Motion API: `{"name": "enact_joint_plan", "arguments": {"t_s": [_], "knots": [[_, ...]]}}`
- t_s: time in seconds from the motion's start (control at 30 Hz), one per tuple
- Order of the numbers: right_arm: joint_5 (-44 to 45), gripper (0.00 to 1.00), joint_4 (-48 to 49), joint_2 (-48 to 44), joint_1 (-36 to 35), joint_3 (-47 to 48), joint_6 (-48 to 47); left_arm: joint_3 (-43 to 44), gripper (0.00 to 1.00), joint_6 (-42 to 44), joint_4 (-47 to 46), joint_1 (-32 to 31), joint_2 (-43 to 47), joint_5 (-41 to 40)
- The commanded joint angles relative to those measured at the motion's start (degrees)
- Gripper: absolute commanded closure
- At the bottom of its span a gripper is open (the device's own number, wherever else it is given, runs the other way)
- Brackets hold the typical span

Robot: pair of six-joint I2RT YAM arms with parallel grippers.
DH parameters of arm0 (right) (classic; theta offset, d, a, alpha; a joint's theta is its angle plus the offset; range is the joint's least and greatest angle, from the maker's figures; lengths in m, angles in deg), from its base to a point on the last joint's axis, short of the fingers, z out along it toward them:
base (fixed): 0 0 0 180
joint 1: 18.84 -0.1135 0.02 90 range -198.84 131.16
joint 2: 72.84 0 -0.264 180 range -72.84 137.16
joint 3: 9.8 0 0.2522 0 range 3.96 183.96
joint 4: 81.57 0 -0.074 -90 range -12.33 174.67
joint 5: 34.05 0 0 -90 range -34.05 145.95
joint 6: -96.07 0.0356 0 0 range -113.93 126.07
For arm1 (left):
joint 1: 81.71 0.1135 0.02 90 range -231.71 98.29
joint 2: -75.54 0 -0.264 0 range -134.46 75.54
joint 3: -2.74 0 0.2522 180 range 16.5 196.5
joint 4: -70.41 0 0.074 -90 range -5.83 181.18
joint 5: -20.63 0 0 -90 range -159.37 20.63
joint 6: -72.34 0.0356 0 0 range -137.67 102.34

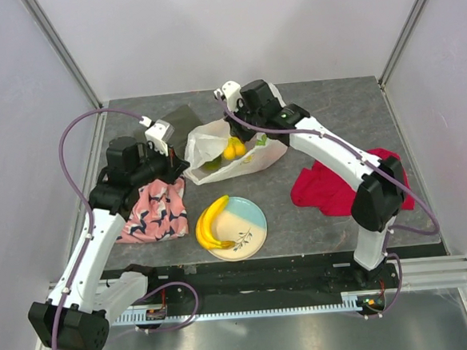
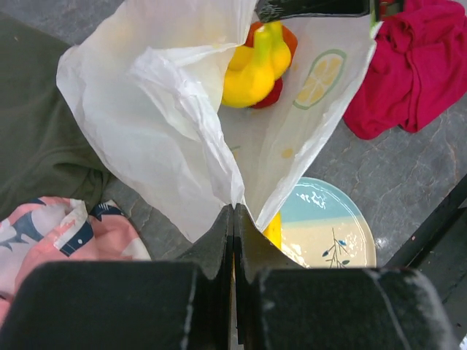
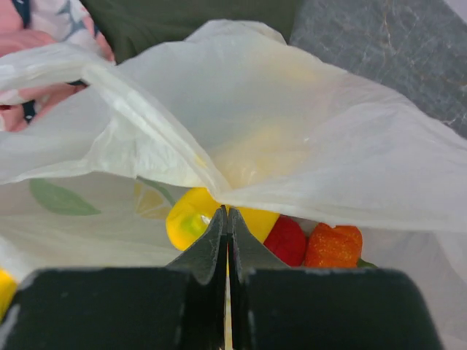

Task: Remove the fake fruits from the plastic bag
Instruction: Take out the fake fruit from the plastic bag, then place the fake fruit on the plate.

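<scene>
The white plastic bag (image 1: 252, 154) lies on the table with its mouth held apart. My left gripper (image 2: 235, 209) is shut on the bag's near-left rim (image 2: 168, 124), and from above it (image 1: 180, 169) sits at the bag's left corner. My right gripper (image 3: 227, 211) is shut on the far rim (image 3: 292, 146), above the mouth (image 1: 232, 135). Inside lie a yellow bell pepper, a red apple (image 3: 288, 239), an orange ribbed fruit (image 3: 333, 246) and a green one (image 1: 211, 165). Two yellow bananas (image 1: 211, 223) rest on the plate.
A cream-and-blue plate (image 1: 252, 230) stands at the front centre. A red cloth (image 1: 330, 186) lies to the right, a pink patterned cloth (image 1: 152, 214) under the left arm, and a dark green cloth (image 1: 180, 119) behind the bag. Pale walls enclose the table.
</scene>
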State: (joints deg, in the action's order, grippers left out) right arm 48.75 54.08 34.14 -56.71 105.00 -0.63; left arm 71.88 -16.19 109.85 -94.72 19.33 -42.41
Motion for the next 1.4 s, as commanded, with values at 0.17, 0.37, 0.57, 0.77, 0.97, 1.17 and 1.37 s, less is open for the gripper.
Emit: {"name": "enact_joint_plan", "arguments": {"t_s": [0.17,0.37,0.57,0.77,0.97,1.17,1.37], "knots": [[-5.4,1.0,-0.8,-3.3,-0.4,-1.1,-1.2,-2.8,0.98,-1.0,-5.8,-0.6,1.8,0.4],[-14.1,1.0,-0.9,-7.4,1.0,9.7,-1.5,-2.2,0.99,-2.5,-9.1,-0.7,-2.1,0.6],[-18.9,1.0,-1.8,-11.3,0.9,15.4,-0.5,2.5,0.98,-4.3,-12.5,-0.8,-9.8,0.5],[-23.1,1.0,-3.2,-17.4,-0.4,10.2,-0.2,12.8,0.98,-5.5,-17.1,-0.9,-21.8,0.1],[-27.8,1.0,-11.6,-22.4,-1.4,3.4,-5.7,22.8,0.98,-4.8,-17.1,-0.9,-30.0,-2.3],[-28.9,1.0,-18.1,-27.1,-1.3,-4.9,-15.3,29.3,0.98,-5.0,-16.1,-0.9,-34.1,-1.6],[-25.1,1.0,-17.5,-26.6,-4.4,-14.2,-25.0,30.6,0.98,-4.6,-15.9,-0.9,-33.2,-1.6]]}}
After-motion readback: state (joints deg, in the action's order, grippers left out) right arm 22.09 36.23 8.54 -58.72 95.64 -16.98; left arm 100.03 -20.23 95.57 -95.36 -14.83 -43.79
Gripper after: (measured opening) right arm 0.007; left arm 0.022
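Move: The right hand keeps the yellow bananas gripped by their joined end over the bag. The plate lies some 26 cm back of this hand, 4 cm left and 16 cm down. On the plate's left side are the first bananas, 24 cm back and 10 cm left of the hand; the bag's middle is 12 cm below it, 2 cm left. From the left hand, shut on the bag's rim, the bag's middle lies 10 cm ahead, 14 cm right, 14 cm down; the olive cloth 17 cm ahead, 3 cm left. The right hand, keeping its pinch on the bananas, eases back with a small dip, then climbs to some 22 cm above its start to clear the bag while swinging back towards the plate, and sinks about 12 cm from that peak, turning roughly 30 degrees counter-clockwise. Meanwhile the left hand keeps hold of the rim, dips slightly, then draws it about 16 cm forward and a little right, rising at the end. ##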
